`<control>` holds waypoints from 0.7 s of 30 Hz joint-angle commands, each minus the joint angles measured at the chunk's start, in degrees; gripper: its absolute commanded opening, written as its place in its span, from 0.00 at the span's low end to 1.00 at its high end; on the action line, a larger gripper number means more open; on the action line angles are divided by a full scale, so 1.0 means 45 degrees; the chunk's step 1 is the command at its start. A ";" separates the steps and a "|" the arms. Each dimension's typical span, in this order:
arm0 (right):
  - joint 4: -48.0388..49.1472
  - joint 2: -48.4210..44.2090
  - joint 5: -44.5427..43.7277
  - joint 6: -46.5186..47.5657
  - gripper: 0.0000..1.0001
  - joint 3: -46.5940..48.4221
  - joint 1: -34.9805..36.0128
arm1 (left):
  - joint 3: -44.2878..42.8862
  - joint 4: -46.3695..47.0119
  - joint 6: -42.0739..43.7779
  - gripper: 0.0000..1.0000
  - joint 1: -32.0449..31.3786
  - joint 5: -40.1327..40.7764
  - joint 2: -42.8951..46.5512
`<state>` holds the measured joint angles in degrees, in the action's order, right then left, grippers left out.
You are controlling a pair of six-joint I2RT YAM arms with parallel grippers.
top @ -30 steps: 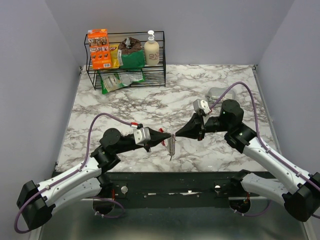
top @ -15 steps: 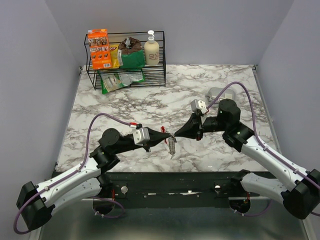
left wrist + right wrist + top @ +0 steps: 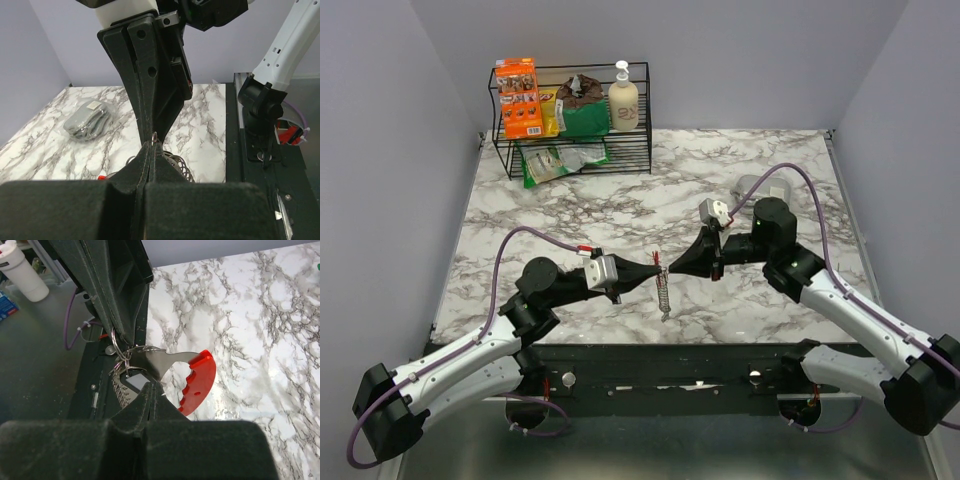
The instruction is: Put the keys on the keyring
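Observation:
The keyring hangs above the table's front middle, pinched between both grippers. My left gripper is shut on its small wire loop, whose tip pokes out between the fingertips. From the opposite side my right gripper is shut on the flat metal body, just beside the curved red side. The gray ridged side hangs lower left. Of the keys, one tiny black-edged piece shows, hanging at the loop against the right fingertips.
A wire rack with packages and a soap bottle stands at the back left. A gray pouch lies on the marble behind the right arm. The table's dark front edge runs just below the grippers.
The right arm has shifted slightly left toward the left gripper, and the keyring now hangs more edge-on. Both grippers stay shut.

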<state>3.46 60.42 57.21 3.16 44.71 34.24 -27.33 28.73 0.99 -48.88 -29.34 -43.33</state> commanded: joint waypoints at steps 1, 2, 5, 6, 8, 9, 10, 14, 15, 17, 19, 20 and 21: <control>-0.0047 -0.0651 -0.0719 0.0255 0.09 -0.0286 0.0047 | -0.0391 0.0628 0.0091 0.00 -0.0055 -0.0237 0.0117; -0.0067 -0.0809 -0.0857 0.0275 0.13 -0.0325 0.0048 | -0.0410 0.0511 0.0111 0.00 -0.0055 -0.0237 0.0117; -0.0106 -0.1453 -0.1111 0.0392 0.27 -0.0423 0.0048 | -0.0449 0.0374 0.0111 0.00 -0.0055 -0.0237 0.0157; -0.0106 -0.1571 -0.1112 0.0392 0.35 -0.0423 0.0048 | -0.0450 0.0373 0.0130 0.00 -0.0055 -0.0276 0.0176; -0.0086 -0.1863 -0.0937 0.0392 0.43 -0.0385 0.0048 | -0.0469 0.0334 0.0111 0.00 -0.0055 -0.0296 0.0156; -0.0067 -0.1923 -0.0859 0.0373 0.50 -0.0326 0.0048 | -0.0489 0.0334 0.0072 0.00 -0.0055 -0.0315 0.0157; -0.0028 -0.1943 -0.0684 0.0276 0.55 -0.0287 0.0048 | -0.0489 0.0353 0.0072 0.00 -0.0055 -0.0335 0.0118; 0.0713 -0.1846 -0.0234 -0.0329 0.72 -0.0189 0.0048 | -0.0508 0.0490 -0.0045 0.00 -0.0055 -0.0452 0.0020; 0.0947 -0.1729 -0.0175 -0.0505 0.73 -0.0228 0.0067 | -0.0508 0.0510 -0.0065 0.00 -0.0055 -0.0452 -0.0019; 0.1688 -0.1553 0.0215 -0.1088 0.73 -0.0267 0.0048 | -0.0528 0.0587 -0.0104 0.00 -0.0055 -0.0510 -0.0078; 0.2390 -0.1261 0.0449 -0.1635 0.73 -0.0325 0.0048 | -0.0547 0.0627 -0.0123 0.00 -0.0055 -0.0549 -0.0136; 0.2684 -0.1182 0.0528 -0.1852 0.72 -0.0364 0.0048 | -0.0567 0.0627 -0.0162 0.00 -0.0055 -0.0569 -0.0194; 0.2977 -0.1065 0.0645 -0.2125 0.71 -0.0384 0.0048 | -0.0605 0.0627 -0.0182 0.00 -0.0055 -0.0608 -0.0214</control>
<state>9.19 54.11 56.64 -0.67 43.20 34.24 -27.64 28.67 0.78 -48.88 -30.39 -43.88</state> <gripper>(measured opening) 0.727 0.009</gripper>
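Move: The keyring is pinched in the left fingertips, about 1 cm to the right of the left hand point. From the shut right fingers it sits roughly 2 cm to the left, level fore and aft and perhaps 1 cm higher. From the right hand, the key fob hangs some 3 cm left, 1 cm back and 3 cm lower; the red-handled tool hangs about 2 cm forward, 3 cm left and 6 cm below. Upward and slightly back, the right hand draws away from the keyring by about 3.5 cm, its fingers spreading from shut to roughly three-quarters open. It edges right at first, then partly returns left, the fingertips tilting up a little. The left hand stays put and keeps its pinch on the ring. ##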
